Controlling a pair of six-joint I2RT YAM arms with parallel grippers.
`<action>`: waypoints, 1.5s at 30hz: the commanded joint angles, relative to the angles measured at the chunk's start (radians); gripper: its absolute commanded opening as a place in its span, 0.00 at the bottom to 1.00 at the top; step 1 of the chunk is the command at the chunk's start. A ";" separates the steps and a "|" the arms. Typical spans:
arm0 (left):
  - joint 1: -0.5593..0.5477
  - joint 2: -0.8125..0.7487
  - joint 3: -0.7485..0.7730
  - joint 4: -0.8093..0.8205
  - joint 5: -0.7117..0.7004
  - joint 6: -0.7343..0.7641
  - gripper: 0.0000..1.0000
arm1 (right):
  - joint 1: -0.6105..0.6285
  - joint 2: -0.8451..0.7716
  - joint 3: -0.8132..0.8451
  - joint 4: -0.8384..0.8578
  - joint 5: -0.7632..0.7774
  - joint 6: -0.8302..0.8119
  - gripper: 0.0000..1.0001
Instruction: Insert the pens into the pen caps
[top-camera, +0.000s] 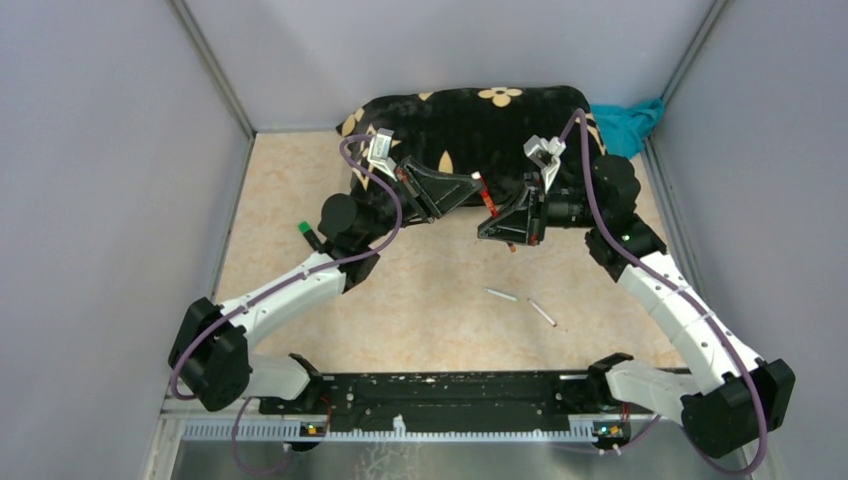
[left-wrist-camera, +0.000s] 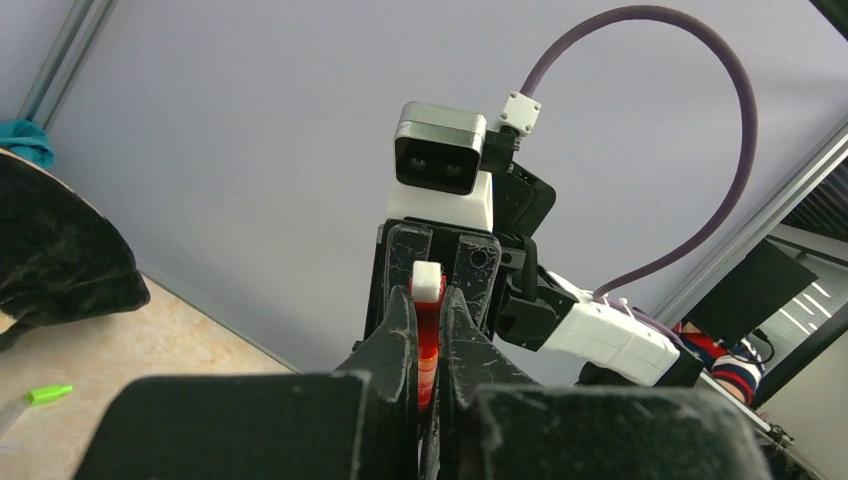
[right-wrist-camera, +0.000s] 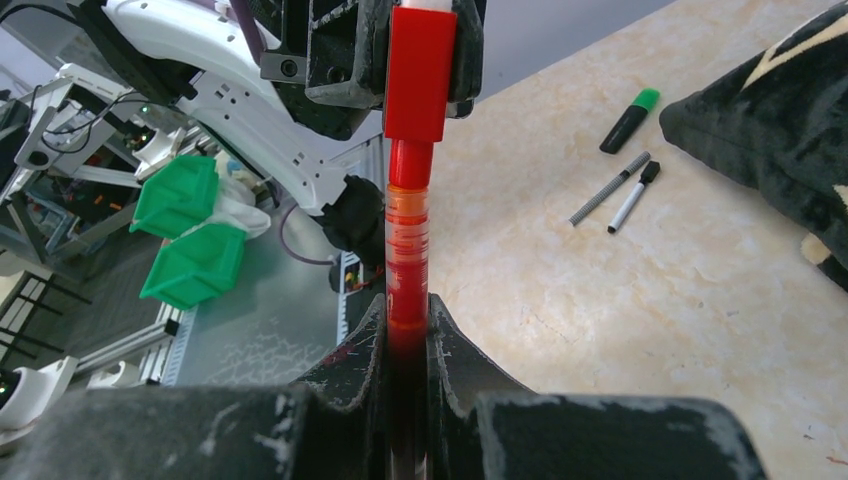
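Observation:
A red pen (top-camera: 492, 208) hangs in the air between my two grippers, above the table in front of the pillow. My right gripper (right-wrist-camera: 408, 312) is shut on its barrel (right-wrist-camera: 408, 245). The pen's upper end goes into a red pen cap (right-wrist-camera: 420, 75) with a white end (left-wrist-camera: 427, 281). My left gripper (left-wrist-camera: 430, 305) is shut on that cap (left-wrist-camera: 429, 340). From above, the left gripper (top-camera: 468, 186) and the right gripper (top-camera: 506, 226) face each other, almost touching. Two more slim pens (top-camera: 502, 295) (top-camera: 542, 313) lie on the table nearer the bases.
A black flowered pillow (top-camera: 470, 115) lies at the back, with a teal cloth (top-camera: 630, 120) to its right. A black marker with a green end (right-wrist-camera: 630, 118) lies on the table left of the pillow, and two thin pens lie in front of the pillow. Grey walls enclose three sides.

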 joint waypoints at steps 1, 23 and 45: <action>-0.011 -0.013 0.012 -0.065 0.064 0.039 0.00 | 0.009 0.005 0.056 0.033 0.007 0.004 0.00; -0.085 -0.057 -0.119 -0.111 0.087 -0.071 0.00 | 0.007 0.086 0.211 0.014 0.092 -0.085 0.00; -0.066 -0.282 -0.227 -0.424 -0.543 -0.060 0.00 | -0.058 -0.071 -0.066 -0.598 0.132 -0.775 0.00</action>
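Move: The left fingers hold the red cap and the right fingers the orange-red pen, its point already in the cap's mouth. From the right hand, the cap is roughly 8 cm up, 4 cm ahead and 4 cm to the left; from the left hand, the pen's middle is about 8 cm below, 4 cm back and 4 cm to the right. On the table, some 33 cm below the right hand, one white pen lies level with it and 4 cm to the right, another about 5 cm back and 13 cm right. The pen's point comes free of the cap's mouth as both hands keep their grips. After about a second of only small shifts with the hands nearly in place, the right hand drops quickly with the pen, about 10 cm and somewhat right, its fingers dipping. The left hand carries the cap some 5 cm left and about 3 cm down, away from the pen, turning roughly 20 degrees counter-clockwise. ##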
